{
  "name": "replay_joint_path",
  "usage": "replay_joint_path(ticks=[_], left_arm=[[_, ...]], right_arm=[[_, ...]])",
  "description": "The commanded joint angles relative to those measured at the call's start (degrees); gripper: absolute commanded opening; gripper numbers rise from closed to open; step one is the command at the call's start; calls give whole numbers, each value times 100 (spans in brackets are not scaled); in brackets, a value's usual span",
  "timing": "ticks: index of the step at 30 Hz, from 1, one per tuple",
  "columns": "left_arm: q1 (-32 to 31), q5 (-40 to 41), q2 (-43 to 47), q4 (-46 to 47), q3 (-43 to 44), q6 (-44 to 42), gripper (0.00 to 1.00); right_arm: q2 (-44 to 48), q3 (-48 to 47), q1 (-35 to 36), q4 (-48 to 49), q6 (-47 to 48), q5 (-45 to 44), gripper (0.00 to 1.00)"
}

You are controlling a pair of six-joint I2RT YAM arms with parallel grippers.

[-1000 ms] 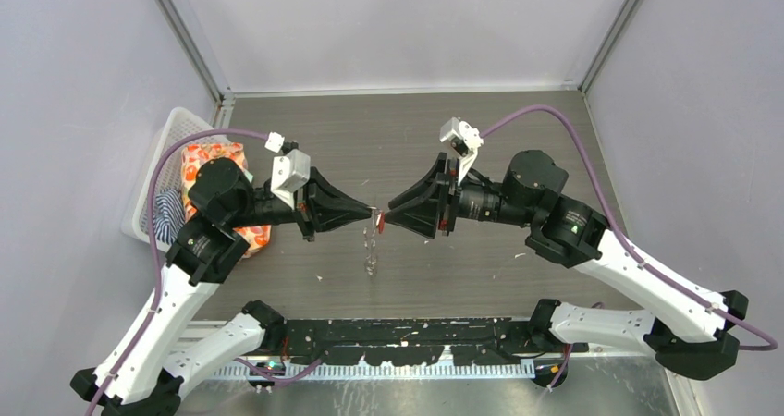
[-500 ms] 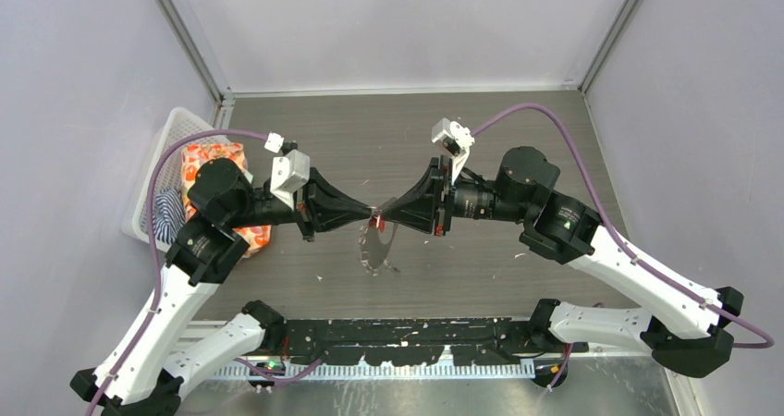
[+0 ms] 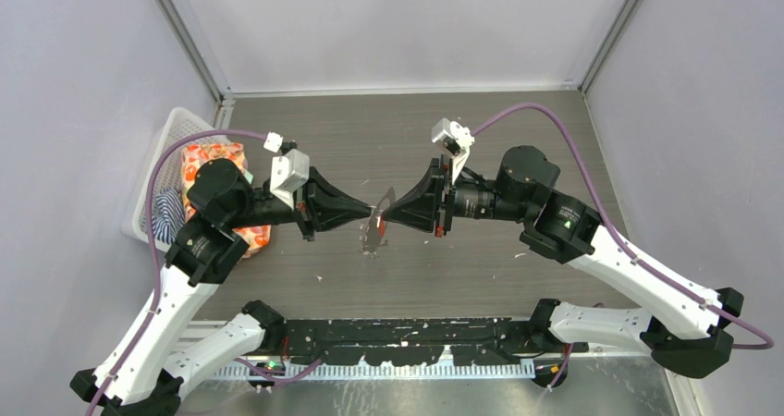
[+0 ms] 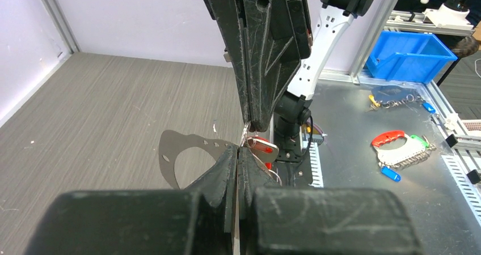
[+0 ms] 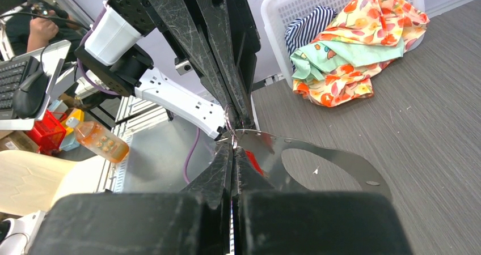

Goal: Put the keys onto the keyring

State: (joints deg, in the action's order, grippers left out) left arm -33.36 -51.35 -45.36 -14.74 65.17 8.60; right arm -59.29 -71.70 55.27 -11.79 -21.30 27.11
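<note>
The keyring (image 3: 373,238) shows as a flat silver loop with a wide opening and small holes along its rim, held in the air over mid-table. My left gripper (image 3: 369,214) is shut on its rim, seen close in the left wrist view (image 4: 237,151) with the loop (image 4: 169,153) spreading left. The red-headed key (image 3: 377,221) hangs at that rim (image 4: 262,146). My right gripper (image 3: 385,214) meets the left tip to tip. In its own view the right gripper (image 5: 232,146) is shut on a small wire ring (image 5: 227,118) beside the key (image 5: 254,162) and the loop (image 5: 346,158).
A white basket (image 3: 159,162) of patterned clothes stands at the table's left edge, also in the right wrist view (image 5: 266,5). Both arm bases sit on the black rail (image 3: 398,337) at the near edge. Grey walls close in the back and both sides.
My right gripper shut at the left gripper's tip. The keyring swung from hanging edge-on to showing its face, and now sits tilted slightly higher.
</note>
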Motion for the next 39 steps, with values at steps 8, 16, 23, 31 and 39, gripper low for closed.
replay_joint_path(ticks=[8,16,23,31,39], left_arm=[[-18,0,47,585,132,72,0],[-17,-67,55,608,145,89,0],[-19,-112,78,606,122,50,0],[-20,-74,98,560,109,-16,0],[-15,-67,89,522,116,-25,0]], right_arm=[[-71,-34,-59,-11,-88,87,1],[-178,87,-165,130,-244,187,1],[-194,52,-204,132,-296,335,2],[299,420,-223,402,-305,-97,49],[325,447,-219,755,-322,-181,47]])
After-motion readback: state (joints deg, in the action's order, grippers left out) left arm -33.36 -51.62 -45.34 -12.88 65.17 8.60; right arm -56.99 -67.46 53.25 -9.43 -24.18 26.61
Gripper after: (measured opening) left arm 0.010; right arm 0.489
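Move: Hanging from the left fingertips, about 1 cm to the right of the left hand point, the keyring sits level with the right hand and roughly 2 cm to its left. From the right hand, the red tag is some 1 cm left, level fore and aft, and 2 cm down. The metal plate's middle is about 1 cm back, 1 cm left and 4 cm down. Pulling downward with its fingers still shut at the keyring's linked end, the right hand sinks about 2.5 cm, easing forward a little and tipping slightly down. There it opens its fingers to about half, letting go, backs off some 1.5 cm to the right away from the keyring and then rises. The left hand stays put and keeps its pinch on the keyring. ##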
